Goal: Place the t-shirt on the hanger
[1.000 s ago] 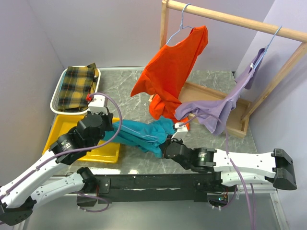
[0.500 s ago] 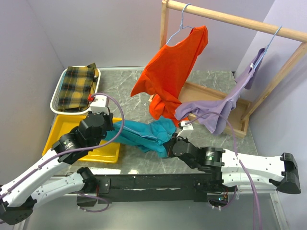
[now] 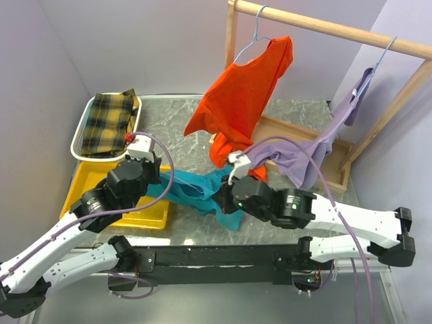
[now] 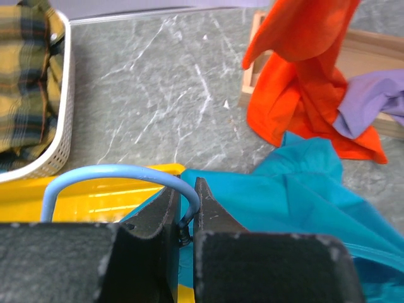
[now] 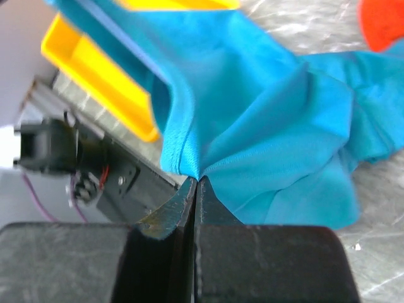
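Observation:
The teal t-shirt (image 3: 192, 191) stretches low over the table between my two arms. My left gripper (image 4: 185, 189) is shut on the neck of the pale-blue wire hanger (image 4: 113, 172), just below its curved hook, with teal cloth (image 4: 303, 202) spreading away to the right. In the top view that gripper (image 3: 159, 181) sits at the shirt's left end, over the yellow tray, and one thin arm of the hanger shows, running right over the cloth. My right gripper (image 5: 196, 183) is shut on a stitched hem of the t-shirt (image 5: 265, 113). From above it (image 3: 226, 197) is at the shirt's right end.
An orange shirt (image 3: 243, 94) and a lilac shirt (image 3: 304, 155) hang from wire hangers on a wooden rail (image 3: 337, 30), both drooping close to the right arm. The rack's wooden base (image 3: 287, 131) lies behind. A white basket (image 3: 79, 135) of plaid cloth and a yellow tray (image 3: 145, 217) sit left.
The right arm has swung left and forward with the shirt hem pinched in it, bunching the teal cloth shorter. The left arm has barely moved.

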Robot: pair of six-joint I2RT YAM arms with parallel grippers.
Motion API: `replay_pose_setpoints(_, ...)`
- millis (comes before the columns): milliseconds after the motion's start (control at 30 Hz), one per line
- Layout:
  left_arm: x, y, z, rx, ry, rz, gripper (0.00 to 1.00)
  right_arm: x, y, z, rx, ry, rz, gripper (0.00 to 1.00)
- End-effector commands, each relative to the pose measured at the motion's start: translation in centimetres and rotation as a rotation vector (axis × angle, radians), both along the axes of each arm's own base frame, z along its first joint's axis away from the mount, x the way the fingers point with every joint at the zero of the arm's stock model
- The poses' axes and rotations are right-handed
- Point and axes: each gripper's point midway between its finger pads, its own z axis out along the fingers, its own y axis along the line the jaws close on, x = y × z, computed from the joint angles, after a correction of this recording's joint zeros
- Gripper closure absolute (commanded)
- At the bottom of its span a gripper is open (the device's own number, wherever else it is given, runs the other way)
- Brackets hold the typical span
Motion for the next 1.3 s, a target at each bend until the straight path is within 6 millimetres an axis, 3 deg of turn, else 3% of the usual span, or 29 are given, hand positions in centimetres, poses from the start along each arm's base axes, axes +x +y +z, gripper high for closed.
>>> replay_pose_setpoints(0,-0.6,-2.0,4.1,-0.078,-0.097,-0.116,0.99,-1.3,2.0,3.1,-0.035,-0.031,0.176,1.00)
replay_pose_setpoints(67,-0.9,-2.7,4.8,-0.097,-0.115,-0.149,0.99,-1.0,2.5,3.8,-0.064,-0.053,0.196,1.00)
replay_pose_setpoints(200,-1.8,-4.9,5.0,-0.121,-0.122,-0.230,0.99,-0.1,2.7,8.4,-0.018,-0.115,0.203,1.00)
replay_pose_setpoints(367,-2.0,-6.7,5.3,-0.167,-0.121,-0.266,0.99,1.0,2.4,11.7,0.042,-0.141,0.230,1.00)
replay_pose_setpoints(467,-2.0,-6.6,6.5,-0.196,-0.138,-0.246,0.99,1.7,1.8,11.8,0.037,-0.140,0.220,1.00)
replay_pose_setpoints(600,-2.0,-5.7,8.7,-0.211,-0.164,-0.220,0.99,2.6,0.1,9.5,0.006,-0.101,0.190,1.00)
replay_pose_setpoints(667,-2.3,-5.5,10.0,-0.224,-0.177,-0.231,0.99,2.9,-1.4,9.4,0.016,-0.100,0.170,0.98)
replay_pose_setpoints(700,-2.6,-5.8,10.3,-0.230,-0.177,-0.257,0.99,3.2,-1.9,8.6,0.011,-0.085,0.166,0.85)
replay_pose_setpoints(767,-3.0,-6.4,10.9,-0.233,-0.174,-0.297,0.99,3.5,-3.0,8.9,0.023,-0.097,0.145,0.67)
replay_pose_setpoints(800,-3.2,-7.0,10.9,-0.233,-0.165,-0.325,0.99,3.8,-3.4,8.8,0.014,-0.099,0.120,0.53)
replay_pose_setpoints(1000,-2.0,-6.5,10.4,-0.159,-0.144,-0.256,0.99,3.4,-5.7,9.9,0.037,-0.147,0.082,0.23)
replay_pose_setpoints(1200,-1.6,-7.3,9.7,-0.151,-0.124,-0.258,0.99,1.7,-5.6,8.6,0.058,-0.188,0.194,0.18)
replay_pose_setpoints(1267,-1.8,-7.8,9.8,-0.153,-0.122,-0.287,0.99,0.1,-4.6,8.3,0.066,-0.168,0.300,0.19)
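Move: The right hand still pinches an edge of the teal T-shirt, whose middle is about 4 cm ahead, 4 cm left and 8 cm lower. The hanger, partly inside it and held by the left hand, lies some 7 cm ahead and 12 cm left of the right hand. From the left hand the shirt's middle is roughly 6 cm back, 13 cm right and 12 cm down; the yellow basket is about 6 cm back, 16 cm left and 20 cm down. Upward first, some 10 cm and a little left towards the hanger, the right hand lifts the pinched edge, then edges forward and down, opens wide to let go, and draws off right and finally back. The left hand keeps its grip on the hanger, swinging it about 6 cm right with a 15-degree clockwise turn, then raises it and eases it slightly down again. ##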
